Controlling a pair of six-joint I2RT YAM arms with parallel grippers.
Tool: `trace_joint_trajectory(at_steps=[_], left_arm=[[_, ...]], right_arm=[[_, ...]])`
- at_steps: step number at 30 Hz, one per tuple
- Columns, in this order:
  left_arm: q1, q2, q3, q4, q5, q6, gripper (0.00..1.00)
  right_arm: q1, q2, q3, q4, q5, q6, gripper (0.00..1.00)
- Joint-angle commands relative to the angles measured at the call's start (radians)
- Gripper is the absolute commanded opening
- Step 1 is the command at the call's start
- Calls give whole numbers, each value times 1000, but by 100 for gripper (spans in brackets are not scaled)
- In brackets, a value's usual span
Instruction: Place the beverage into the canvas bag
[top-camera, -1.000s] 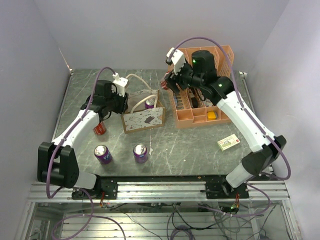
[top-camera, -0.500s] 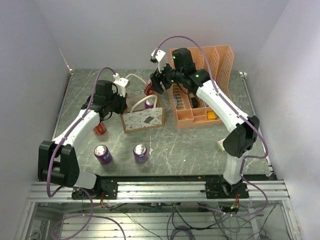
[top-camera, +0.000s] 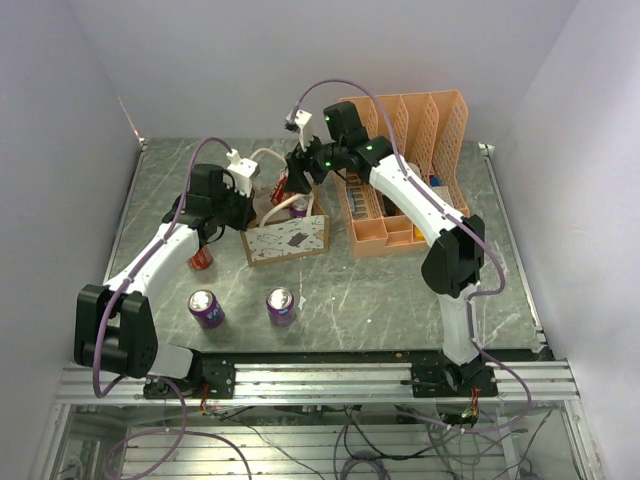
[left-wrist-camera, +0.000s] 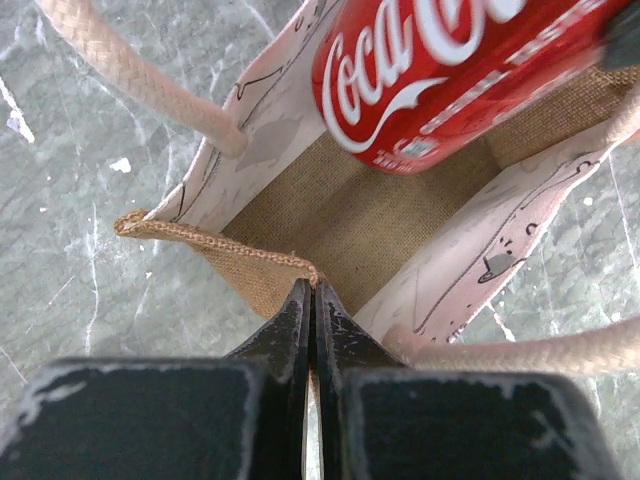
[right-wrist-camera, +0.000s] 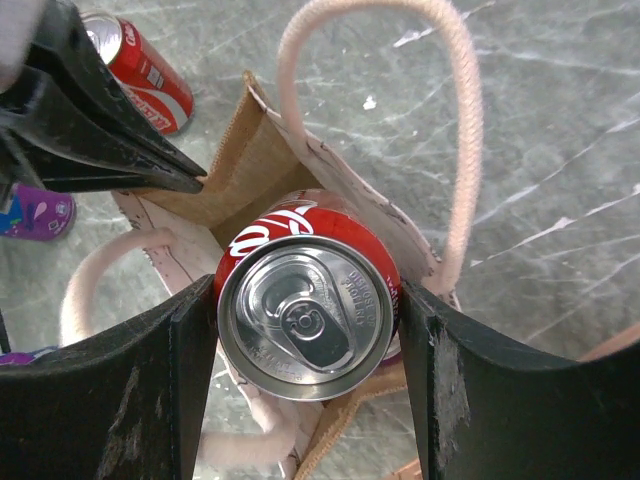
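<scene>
The canvas bag (top-camera: 288, 238) stands open mid-table, brown-edged with cream rope handles; it also shows in the left wrist view (left-wrist-camera: 340, 215) and the right wrist view (right-wrist-camera: 255, 165). My right gripper (right-wrist-camera: 305, 325) is shut on a red Coca-Cola can (right-wrist-camera: 300, 300), holding it over the bag's mouth; the can shows in the top view (top-camera: 282, 187) and the left wrist view (left-wrist-camera: 440, 70). My left gripper (left-wrist-camera: 314, 288) is shut on the bag's left rim (left-wrist-camera: 220, 240), pinching the brown edge. A purple can top (top-camera: 299, 208) shows inside the bag.
Another red can (top-camera: 201, 258) lies left of the bag, also in the right wrist view (right-wrist-camera: 140, 68). Two purple cans (top-camera: 207, 307) (top-camera: 281, 304) stand near the front. An orange file organizer (top-camera: 400, 170) stands to the right of the bag.
My right arm has swung left from the organizer, carrying the red can to above the bag's opening. The left arm has held still on the bag's rim.
</scene>
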Motion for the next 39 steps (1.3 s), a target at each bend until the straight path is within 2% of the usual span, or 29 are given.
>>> trace_joint_trajectory(at_steps=[1,11,26,33,36,39], left_arm=[[3,-26,-32,24,40,34,7],[4,-42,-44,30,44,34,7],[3,-45,-34,19,39,31,7],[3,-49,-36,17,36,33,7],[3,-49,-36,19,36,31,7],[3,-48,-35,19,38,30,7]], right_arm=[[7,28,56,29,-69,56,32],[73,64,-1,31,69,4,31],[84,50,-9,65,185,8,29],[128,52,-30,87,343,-1,27],[127,53,-24,86,325,1,28],[128,74,2,55,217,-10,29]])
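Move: The held red can hangs tilted over the mouth of the canvas bag, whose middle lies about 3 cm back, level sideways and some 17 cm below the right hand. A purple can already in the bag is about 2 cm back and 4 cm right of that hand; another red can stands on the table some 13 cm back and 21 cm left. From the left hand, pinching the rim, the bag's middle is about 2 cm ahead, 9 cm right and 7 cm down. The red can, still gripped by the right hand, is lowered about 7 cm through the bag's mouth while shifting some 3 cm left, clear of the purple can inside. The right hand drifts back at first, then partly forward again, and its fingers tip roughly 10 degrees more steeply down. The left hand stays nearly put, keeping the bag's left rim pinched. ##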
